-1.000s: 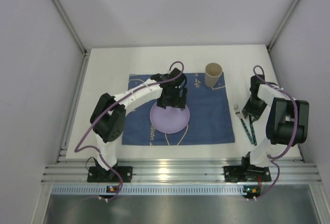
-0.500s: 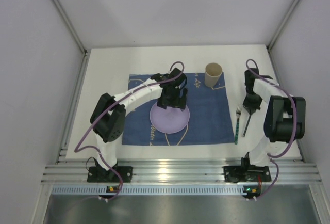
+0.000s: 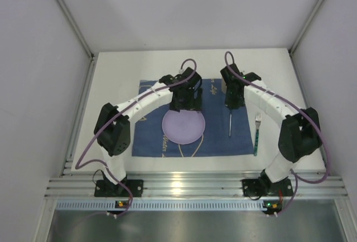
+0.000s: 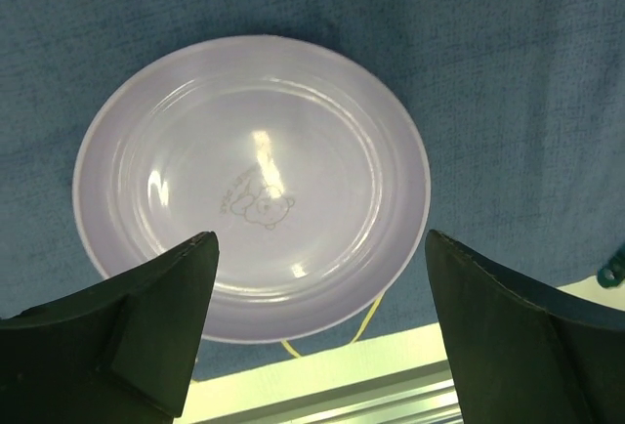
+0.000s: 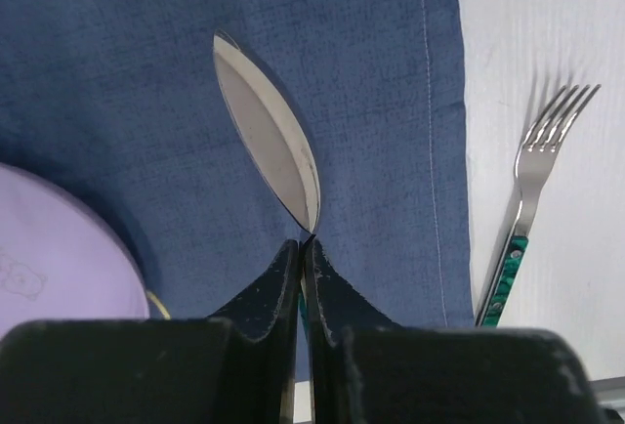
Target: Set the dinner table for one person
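A lilac plate (image 3: 183, 127) lies on the blue placemat (image 3: 223, 136), which lies on the white dinner table (image 3: 122, 69). My left gripper (image 3: 185, 105) hovers open and empty over the plate's far side; in the left wrist view the plate (image 4: 252, 185) shows between the spread fingers (image 4: 156, 317). My right gripper (image 3: 231, 101) is shut on a spoon (image 3: 230, 125) and holds it over the mat, right of the plate. The spoon's bowl sticks out past the closed fingertips (image 5: 305, 240). A green-handled fork (image 3: 256, 133) lies on the table just right of the mat.
A tan cup at the mat's far right is mostly hidden behind my right arm. The fork (image 5: 532, 180) lies at a slant to the mat's right edge. An aluminium rail (image 3: 195, 186) runs along the near edge. Grey walls enclose the table on three sides.
My right arm has swung left from the table's right side, carrying the spoon over the placemat beside the plate. The fork stays on the table. My left gripper has lifted slightly back from the plate.
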Available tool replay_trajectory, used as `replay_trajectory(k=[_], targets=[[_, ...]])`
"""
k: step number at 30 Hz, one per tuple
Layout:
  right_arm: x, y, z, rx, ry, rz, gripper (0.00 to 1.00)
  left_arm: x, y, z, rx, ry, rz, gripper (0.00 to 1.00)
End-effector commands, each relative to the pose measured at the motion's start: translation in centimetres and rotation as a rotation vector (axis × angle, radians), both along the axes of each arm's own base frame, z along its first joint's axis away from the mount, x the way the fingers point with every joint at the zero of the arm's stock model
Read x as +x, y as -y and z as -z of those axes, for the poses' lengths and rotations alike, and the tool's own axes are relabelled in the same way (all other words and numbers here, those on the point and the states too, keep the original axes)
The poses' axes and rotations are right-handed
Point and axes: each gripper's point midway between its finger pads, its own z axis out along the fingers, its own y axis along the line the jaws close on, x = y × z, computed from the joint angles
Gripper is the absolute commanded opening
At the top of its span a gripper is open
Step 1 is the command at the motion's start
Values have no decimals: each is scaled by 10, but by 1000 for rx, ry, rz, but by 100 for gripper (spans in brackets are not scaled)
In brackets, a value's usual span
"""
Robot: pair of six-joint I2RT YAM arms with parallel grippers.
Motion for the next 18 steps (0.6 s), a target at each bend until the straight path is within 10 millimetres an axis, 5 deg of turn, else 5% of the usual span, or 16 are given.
replay_trajectory(k=[1, 9, 12, 14, 18], targets=[[-1, -12, 25, -12, -36, 13, 0, -10, -22, -38, -10, 57, -60, 92], [5, -33, 62, -33, -75, -5, 1, -36, -58, -49, 27, 62, -130, 92], [7, -38, 65, -36, -74, -21, 26, -41, -64, -54, 25, 72, -148, 92], [7, -36, 60, -43, -64, -43, 54, -42, -65, -54, 24, 70, -150, 92], [8, -24, 32, -90, -10, -68, 70, -43, -62, -49, 23, 52, -145, 91]])
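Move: Below the right hand, which already holds the spoon by its neck, lies the bare strip of cloth it is going to: about 11 cm down, 4 cm back and 3 cm to the left. From this hand the plate is some 19 cm left and 7 cm back, the fork about 13 cm right and 10 cm back, and the cup roughly 10 cm straight ahead. From the left hand that strip lies about 15 cm right, 6 cm back and 6 cm below. Lowering the spoon about 7.5 cm towards the cloth between plate and fork, the right hand eases a little to the left and tips some 10 degrees to point more steeply down, then opens its fingers from shut to about two thirds and lets the spoon go. The empty left hand meanwhile withdraws, still wide open, left, up and back, some 8 cm in all. ##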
